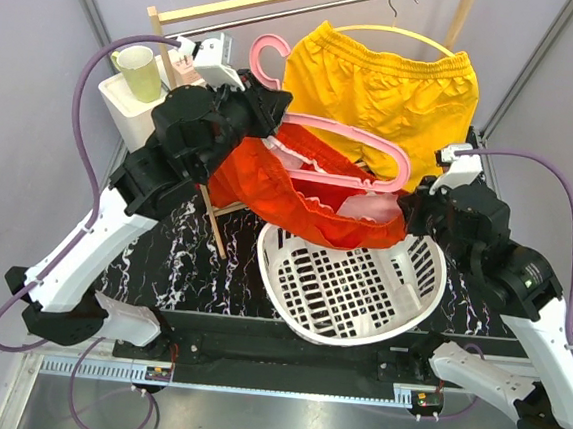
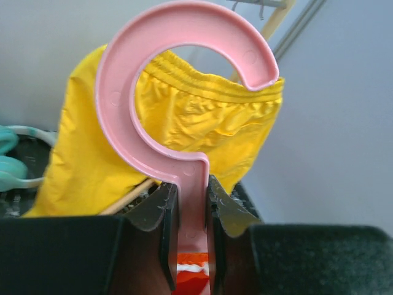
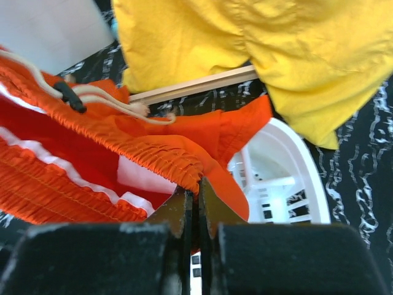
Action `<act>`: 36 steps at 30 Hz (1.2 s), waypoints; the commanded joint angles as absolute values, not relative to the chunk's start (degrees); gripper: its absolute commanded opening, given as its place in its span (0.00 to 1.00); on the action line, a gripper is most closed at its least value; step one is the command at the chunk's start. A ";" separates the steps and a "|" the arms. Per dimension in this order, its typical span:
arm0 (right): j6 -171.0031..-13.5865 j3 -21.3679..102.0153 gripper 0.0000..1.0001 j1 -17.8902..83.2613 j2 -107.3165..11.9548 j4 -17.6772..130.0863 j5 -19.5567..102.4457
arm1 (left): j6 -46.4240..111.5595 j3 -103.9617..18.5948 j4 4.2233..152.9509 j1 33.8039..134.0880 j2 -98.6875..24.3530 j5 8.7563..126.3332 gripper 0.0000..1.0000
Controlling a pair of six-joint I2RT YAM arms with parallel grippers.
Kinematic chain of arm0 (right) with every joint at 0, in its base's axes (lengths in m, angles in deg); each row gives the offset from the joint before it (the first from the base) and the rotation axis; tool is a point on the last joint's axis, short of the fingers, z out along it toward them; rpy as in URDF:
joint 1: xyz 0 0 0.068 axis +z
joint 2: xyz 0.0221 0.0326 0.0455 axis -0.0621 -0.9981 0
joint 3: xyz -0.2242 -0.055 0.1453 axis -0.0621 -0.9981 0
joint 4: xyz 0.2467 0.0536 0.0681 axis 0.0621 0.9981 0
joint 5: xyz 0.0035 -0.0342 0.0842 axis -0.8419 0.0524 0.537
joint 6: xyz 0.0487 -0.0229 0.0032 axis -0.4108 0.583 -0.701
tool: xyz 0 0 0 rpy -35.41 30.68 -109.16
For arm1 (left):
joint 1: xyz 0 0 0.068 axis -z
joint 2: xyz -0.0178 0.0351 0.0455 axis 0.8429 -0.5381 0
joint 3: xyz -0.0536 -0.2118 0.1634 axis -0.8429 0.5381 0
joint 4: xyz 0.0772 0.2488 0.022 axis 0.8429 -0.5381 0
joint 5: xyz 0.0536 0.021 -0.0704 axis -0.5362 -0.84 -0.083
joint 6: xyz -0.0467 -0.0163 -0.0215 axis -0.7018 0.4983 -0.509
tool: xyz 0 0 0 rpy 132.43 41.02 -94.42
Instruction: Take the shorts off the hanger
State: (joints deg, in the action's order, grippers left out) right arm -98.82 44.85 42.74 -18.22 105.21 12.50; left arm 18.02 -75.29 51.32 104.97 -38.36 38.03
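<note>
The orange-red shorts (image 1: 298, 200) with a white drawstring hang from a pink hanger (image 1: 348, 140) held over the white basket (image 1: 361, 281). My left gripper (image 1: 262, 97) is shut on the pink hanger's neck (image 2: 193, 203), below its hook (image 2: 184, 74). My right gripper (image 1: 416, 208) is shut on the orange-red shorts' elastic waistband (image 3: 184, 163) at its right end. The yellow shorts (image 1: 383, 87) hang behind on a cream hanger (image 1: 422, 38) from the rail (image 1: 284, 12); they also show in the left wrist view (image 2: 184, 123) and in the right wrist view (image 3: 245, 43).
A white box (image 1: 125, 110) with a pale green cup (image 1: 137, 69) stands at the back left. A wooden rack with a metal rail crosses the back. A wooden stick (image 1: 215, 223) leans over the black marbled tabletop (image 1: 163, 254).
</note>
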 commanded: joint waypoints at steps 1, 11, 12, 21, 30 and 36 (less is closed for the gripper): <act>-99.45 45.02 0.00 42.32 -17.57 100.10 22.25 | 6.46 -72.65 63.02 104.38 -35.85 49.51 0.00; -104.11 48.09 0.00 42.41 -23.55 91.21 30.38 | -7.98 -71.59 74.20 104.29 -35.85 63.33 0.00; -104.11 48.53 0.00 42.41 -24.51 91.20 29.77 | -7.28 -72.11 73.33 104.29 -35.42 63.15 0.00; -101.22 59.25 0.00 42.41 -25.58 89.90 17.12 | 4.06 -73.08 62.52 104.38 -30.41 57.44 0.00; -95.25 73.65 0.00 42.41 -26.01 85.41 12.36 | 12.42 -70.63 53.72 104.29 -26.01 47.34 0.00; -90.85 79.11 0.00 42.41 -25.66 82.50 11.65 | 12.24 -66.93 52.84 104.38 -24.17 42.85 0.00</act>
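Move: The left gripper already pinches the pink hanger by its neck, with the hanger's left end still in the red shorts, whose middle lies about 8 cm to its right, 2 cm back and 20 cm below. The right gripper already holds the waistband's right end; from it the shorts' middle is some 16 cm left, 5 cm ahead and 7 cm below, the basket about 5 cm left, 3 cm back and 33 cm below, and the yellow shorts roughly 17 cm ahead and 7 cm left, about level. Draw the left gripper back and up, first drifting right as you roll its left side down and swing it clockwise some 25 degrees, then carry the hanger left, away from the shorts, easing most of the swing back. Meanwhile slide the right gripper left with the waistband, then lift it about 23 cm, drifting back right and tipping the fingers up. Keep both grips shut. ##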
